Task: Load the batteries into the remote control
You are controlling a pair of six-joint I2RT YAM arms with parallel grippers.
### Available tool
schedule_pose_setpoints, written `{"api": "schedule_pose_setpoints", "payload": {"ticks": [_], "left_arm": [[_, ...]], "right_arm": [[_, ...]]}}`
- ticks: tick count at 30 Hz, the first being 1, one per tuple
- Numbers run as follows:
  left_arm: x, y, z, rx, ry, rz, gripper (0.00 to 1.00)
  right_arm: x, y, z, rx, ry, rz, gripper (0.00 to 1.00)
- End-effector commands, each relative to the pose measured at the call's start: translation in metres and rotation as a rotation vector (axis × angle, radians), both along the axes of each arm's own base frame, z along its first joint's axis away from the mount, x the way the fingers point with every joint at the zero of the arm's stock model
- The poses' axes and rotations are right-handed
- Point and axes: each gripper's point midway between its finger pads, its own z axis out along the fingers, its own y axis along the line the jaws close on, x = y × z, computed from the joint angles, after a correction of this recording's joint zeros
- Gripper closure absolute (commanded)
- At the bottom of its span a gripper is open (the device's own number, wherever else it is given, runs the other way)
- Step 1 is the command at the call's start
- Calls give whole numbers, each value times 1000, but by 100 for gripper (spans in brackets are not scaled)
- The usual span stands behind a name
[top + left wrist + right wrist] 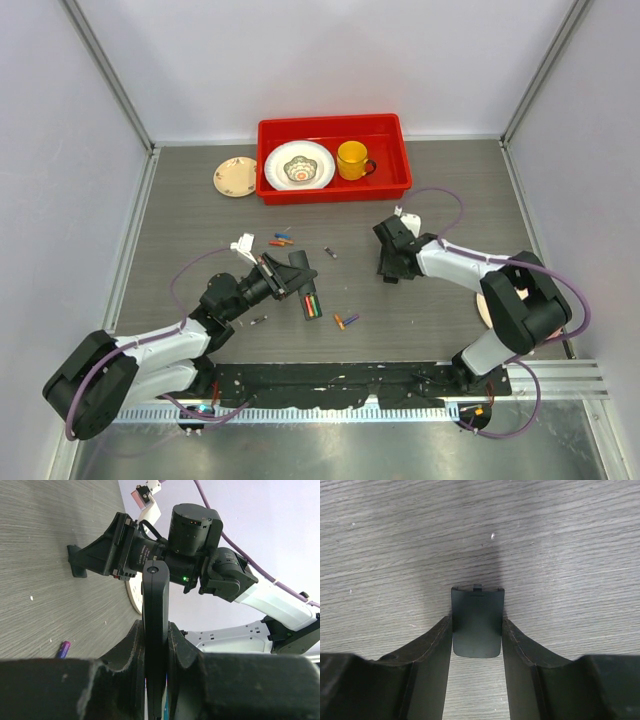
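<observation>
My left gripper is shut on the remote control, a slim black bar held edge-on between the fingers. A green and a red battery lie in its open bay. Loose batteries lie on the table: a small cluster, a grey one, an orange and purple pair, and a second grey one. My right gripper is low on the table, its fingertips pressed against both sides of a flat black battery cover.
A red tray at the back holds a white bowl and a yellow mug. A small plate sits left of it. A pale disc lies under the right arm. Walls enclose the table.
</observation>
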Motion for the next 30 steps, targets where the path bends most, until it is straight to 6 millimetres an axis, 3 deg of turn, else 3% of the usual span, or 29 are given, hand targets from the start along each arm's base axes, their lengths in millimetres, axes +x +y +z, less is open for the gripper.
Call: {"api": "schedule_pose_setpoints", "payload": {"ticks": [1, 3, 5, 9, 15, 17, 18, 22, 23, 25, 30], "left_arm": [[2, -1, 21, -51, -54, -1, 100], [4, 1, 21, -54, -52, 16, 100], [5, 1, 22, -57, -54, 24, 100], [11, 1, 25, -54, -61, 44, 100], [26, -9, 22, -38, -50, 55, 100], [31, -14, 20, -46, -40, 53, 100], [33, -18, 27, -70, -58, 48, 100], [40, -38, 35, -103, -61, 29, 100], [39, -45, 29, -96, -51, 17, 100], [40, -55, 36, -116, -62, 14, 100], [48, -62, 27, -131, -34, 57, 100]], "right_arm": [[-46, -17, -17, -44, 169, 17, 84], [-36, -12, 5, -22, 116, 25, 90], [-38, -14, 20, -29, 110, 48, 93], [-34, -5, 67, 30, 36, 108, 98], [-49, 15, 151, 157, -66, 299, 99], [-62, 22, 168, 196, -56, 373, 99], [-66, 31, 185, 238, -65, 438, 99], [-100, 46, 203, 239, 30, 600, 99], [-100, 49, 210, 210, 15, 615, 99], [-115, 59, 212, 171, 35, 677, 99], [-122, 77, 200, 141, 30, 674, 99]]}}
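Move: The black battery cover, already between the right fingers, lies on the table. The remote's open battery end, its goal, is about 11 cm back, 18 cm left and 16 cm above the right hand. Level with that hand lie a loose orange battery roughly 11 cm back and 12 cm left, a purple one 11 cm back and 10 cm left. From the left hand, holding the remote, the cover is about 4 cm ahead, 19 cm right and 17 cm down. The battery cover, still pinched in the right fingers, is first drawn back about 4 cm close to the table, then lifted steeply some 20 cm and swung back and left towards the remote's open end, turning nearly 40 degrees counter-clockwise. Midway the left hand starts carrying the remote, grip unchanged, rightward and forward, some 6 cm by 4 cm, to meet it. ##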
